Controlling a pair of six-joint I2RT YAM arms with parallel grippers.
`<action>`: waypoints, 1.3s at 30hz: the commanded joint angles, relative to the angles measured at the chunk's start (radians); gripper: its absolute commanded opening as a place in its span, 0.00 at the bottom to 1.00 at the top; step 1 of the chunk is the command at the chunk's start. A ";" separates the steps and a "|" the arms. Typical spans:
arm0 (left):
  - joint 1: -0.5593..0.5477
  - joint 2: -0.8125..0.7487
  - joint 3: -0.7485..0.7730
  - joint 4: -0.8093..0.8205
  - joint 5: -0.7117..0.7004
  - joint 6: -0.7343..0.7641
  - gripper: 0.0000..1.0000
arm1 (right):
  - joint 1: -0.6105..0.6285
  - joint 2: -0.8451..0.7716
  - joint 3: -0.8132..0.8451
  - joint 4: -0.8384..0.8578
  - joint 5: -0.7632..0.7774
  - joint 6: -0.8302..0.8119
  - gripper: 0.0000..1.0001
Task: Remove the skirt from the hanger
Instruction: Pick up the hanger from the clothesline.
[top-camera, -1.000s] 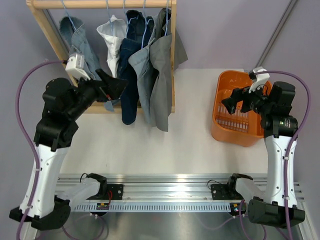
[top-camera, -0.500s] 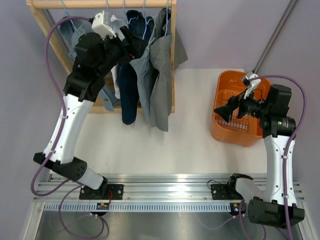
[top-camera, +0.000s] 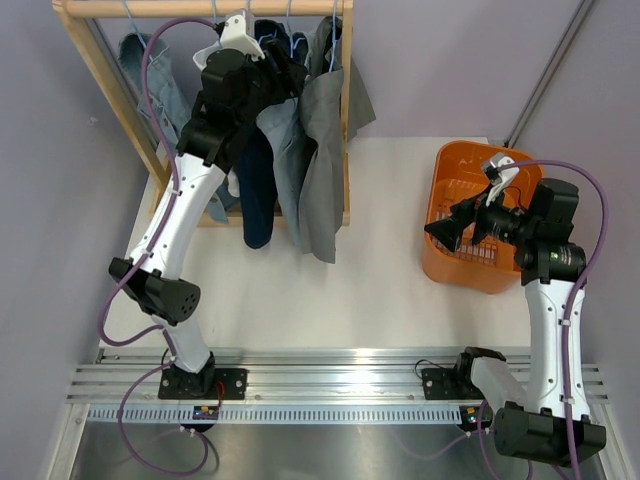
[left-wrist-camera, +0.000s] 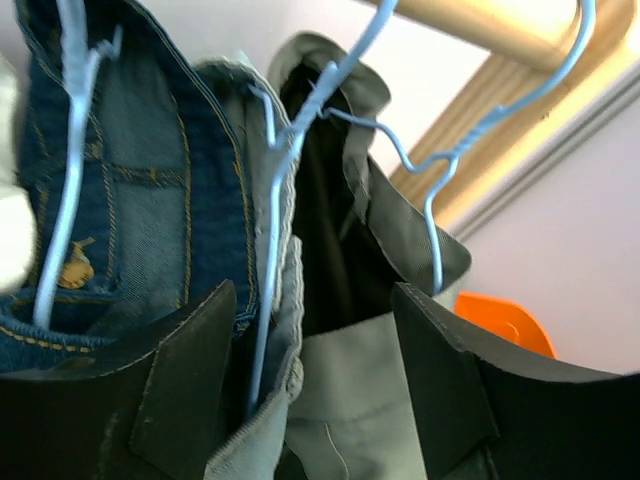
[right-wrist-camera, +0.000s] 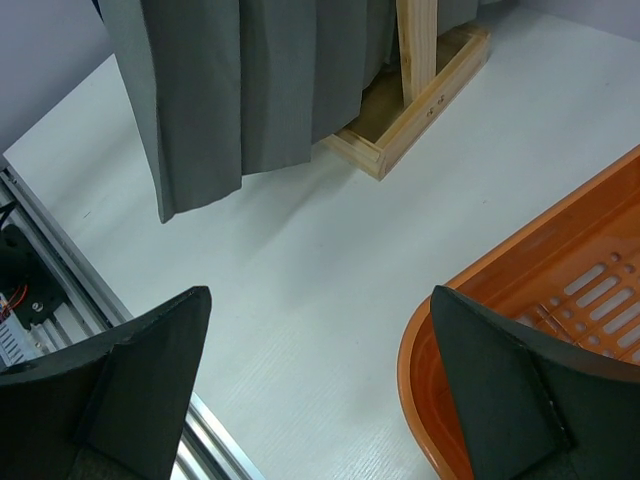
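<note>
A grey skirt (top-camera: 325, 165) hangs at the right end of the wooden rack, its long folds also in the right wrist view (right-wrist-camera: 240, 90). In the left wrist view its waistband (left-wrist-camera: 390, 230) hangs from a pale blue wire hanger (left-wrist-camera: 435, 215). My left gripper (top-camera: 283, 68) is raised among the garment tops. It stands open (left-wrist-camera: 312, 295), its jaws astride the grey fabric, a pale denim waistband (left-wrist-camera: 285, 300) and another blue hanger wire (left-wrist-camera: 270, 260). My right gripper (top-camera: 441, 228) hangs open (right-wrist-camera: 320, 300) over the left edge of the basket, holding nothing.
An orange basket (top-camera: 478, 268) stands at the right of the table (right-wrist-camera: 560, 250). On the rack (top-camera: 346, 110) hang dark jeans (top-camera: 258, 170), a white shirt (top-camera: 228, 75) and pale jeans (top-camera: 135, 55). The rack's wooden base (right-wrist-camera: 420, 100) lies on the table.
My left arm has swung up and right from beside the rack's left post to the garment tops, and its jaws have narrowed. The right gripper dipped slightly leftward.
</note>
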 joint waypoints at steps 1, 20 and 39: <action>-0.001 0.003 0.059 0.103 -0.068 0.065 0.64 | 0.004 -0.022 -0.014 0.040 -0.025 0.014 1.00; -0.004 0.127 0.109 0.099 -0.077 0.197 0.23 | 0.004 -0.038 -0.041 0.055 -0.018 0.036 0.99; -0.033 0.025 0.115 0.197 -0.081 0.247 0.00 | 0.004 -0.052 -0.061 0.058 -0.025 0.056 1.00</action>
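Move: The blue hanger carrying the light denim skirt has its near arm about 4 cm ahead of the left hand, 1 cm right and 2 cm lower, already lying between the spread fingers. At nearly that height, the dark denim's hanger is some 4 cm ahead and 7 cm left of the hand, the dark grey skirt's hanger 5 cm ahead and 8 cm right. From the right hand the target lies roughly 25 cm ahead, 33 cm left and 14 cm higher. The left fingers, well apart to begin with, close fully and pinch the near arm of the light denim skirt's hanger between their tips. To get there the hand rises about 1 cm, then reaches forward and down onto the wire, ending some 4 cm farther ahead and 2 cm lower, left side rolling up about 10 degrees; once shut, it nearly holds in place. ##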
